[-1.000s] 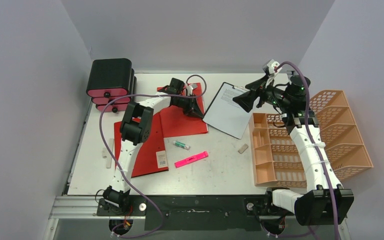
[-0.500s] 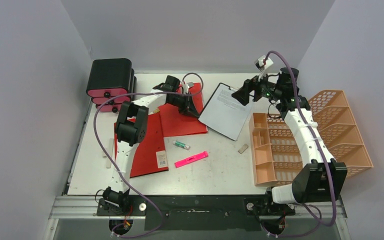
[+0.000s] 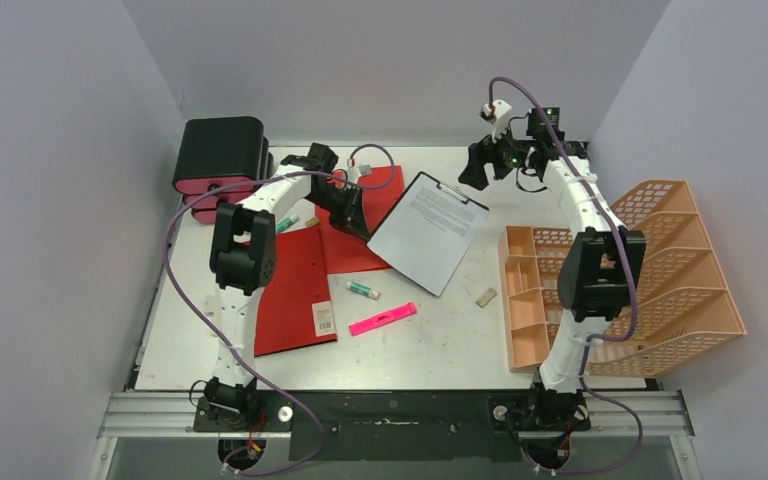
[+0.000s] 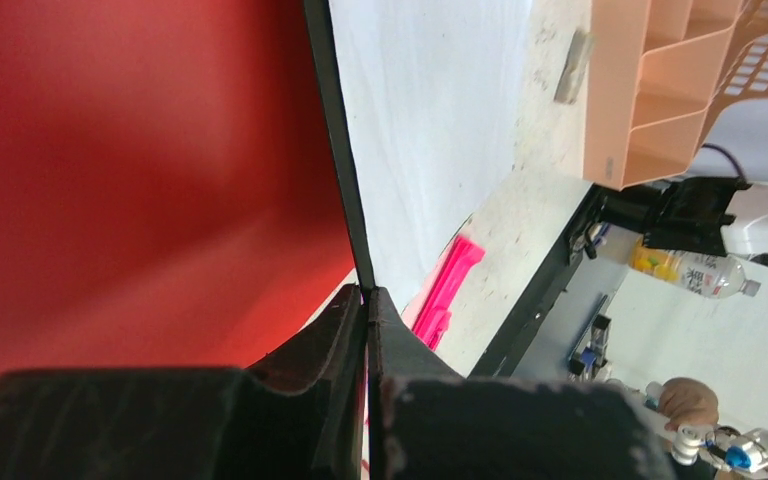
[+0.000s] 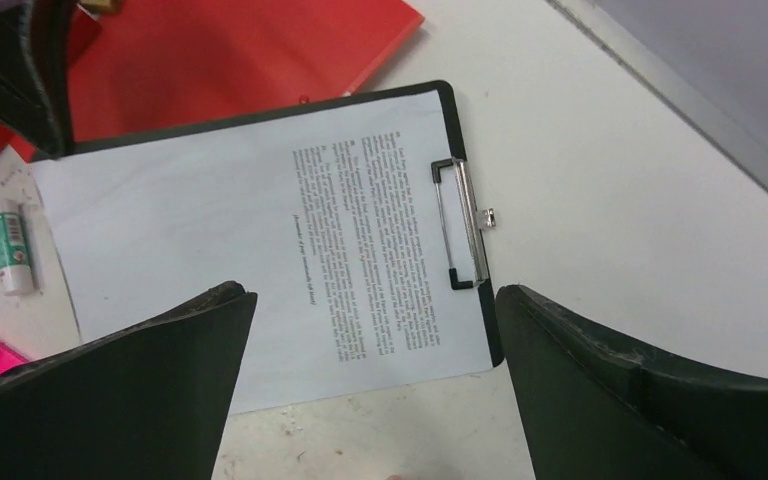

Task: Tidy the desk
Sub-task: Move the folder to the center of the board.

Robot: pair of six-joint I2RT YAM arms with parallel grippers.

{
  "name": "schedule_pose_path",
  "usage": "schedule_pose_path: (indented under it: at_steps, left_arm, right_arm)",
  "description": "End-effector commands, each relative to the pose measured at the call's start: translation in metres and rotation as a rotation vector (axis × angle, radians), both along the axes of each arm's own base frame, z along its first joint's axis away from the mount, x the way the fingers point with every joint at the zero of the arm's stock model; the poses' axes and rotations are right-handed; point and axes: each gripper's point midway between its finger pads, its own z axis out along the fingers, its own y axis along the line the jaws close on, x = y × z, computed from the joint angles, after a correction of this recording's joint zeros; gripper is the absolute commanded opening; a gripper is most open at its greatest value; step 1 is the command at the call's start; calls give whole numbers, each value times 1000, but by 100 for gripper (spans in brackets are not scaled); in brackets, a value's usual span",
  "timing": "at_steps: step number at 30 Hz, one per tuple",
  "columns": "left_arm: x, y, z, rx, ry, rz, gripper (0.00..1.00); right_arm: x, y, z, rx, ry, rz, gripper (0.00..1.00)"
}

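The white desk [image 3: 430,340] holds a black clipboard [image 3: 425,230] with a printed sheet, lying at the back centre. My left gripper [image 3: 357,217] is shut on the clipboard's left edge; in the left wrist view its jaws [image 4: 368,295] pinch the thin black board edge [image 4: 345,180], with a red folder [image 4: 140,150] beside it. Over the desk's back edge hovers my right gripper [image 3: 472,172], open and holding nothing. In the right wrist view the clipboard [image 5: 260,220] and its metal clip [image 5: 465,215] lie below the spread fingers [image 5: 375,292].
Two red folders [image 3: 295,290] [image 3: 365,245] lie left of centre. A glue stick [image 3: 363,290], a pink highlighter [image 3: 383,319] and a small grey block [image 3: 486,296] sit mid-desk. An orange file rack [image 3: 610,290] stands at the right, a black drawer box [image 3: 222,160] at the back left.
The left gripper has pulled the clipboard leftward over the red folder. The right arm has swung from above the rack toward the back of the desk, and its jaws opened a little wider.
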Motion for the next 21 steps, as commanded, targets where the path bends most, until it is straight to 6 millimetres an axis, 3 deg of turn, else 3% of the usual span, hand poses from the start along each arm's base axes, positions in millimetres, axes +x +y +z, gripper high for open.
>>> schedule_pose_path:
  at_steps: [1,8,14,21]
  left_arm:
    - [-9,19,17,54,-89,-82,0]
    - [-4,39,1,157,-148,-115,0]
    - [1,54,-13,250,-195,-148,0]
    - [19,73,-28,384,-257,-122,0]
  right_arm:
    - [5,6,-28,-70,39,143,94]
    - [31,11,-77,-89,169,191,77]
    - [53,9,-109,-115,187,135,75]
    - [62,18,-134,-35,250,98,75]
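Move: The left hand already pinches the near-left corner of the folder (the clipboard); its middle lies about 15 cm to the right, 3 cm ahead and slightly lower. The red folder's middle is some 6 cm ahead of that hand, the glue stick about 10 cm back. From the open right hand, the clipboard's middle is roughly 7 cm left and 4 cm back, its clip about 6 cm ahead, both some 17 cm below. Right hand drops about 14 cm, open, towards the clip; left, still pinching, draws the clipboard 5 cm left, lowering. ##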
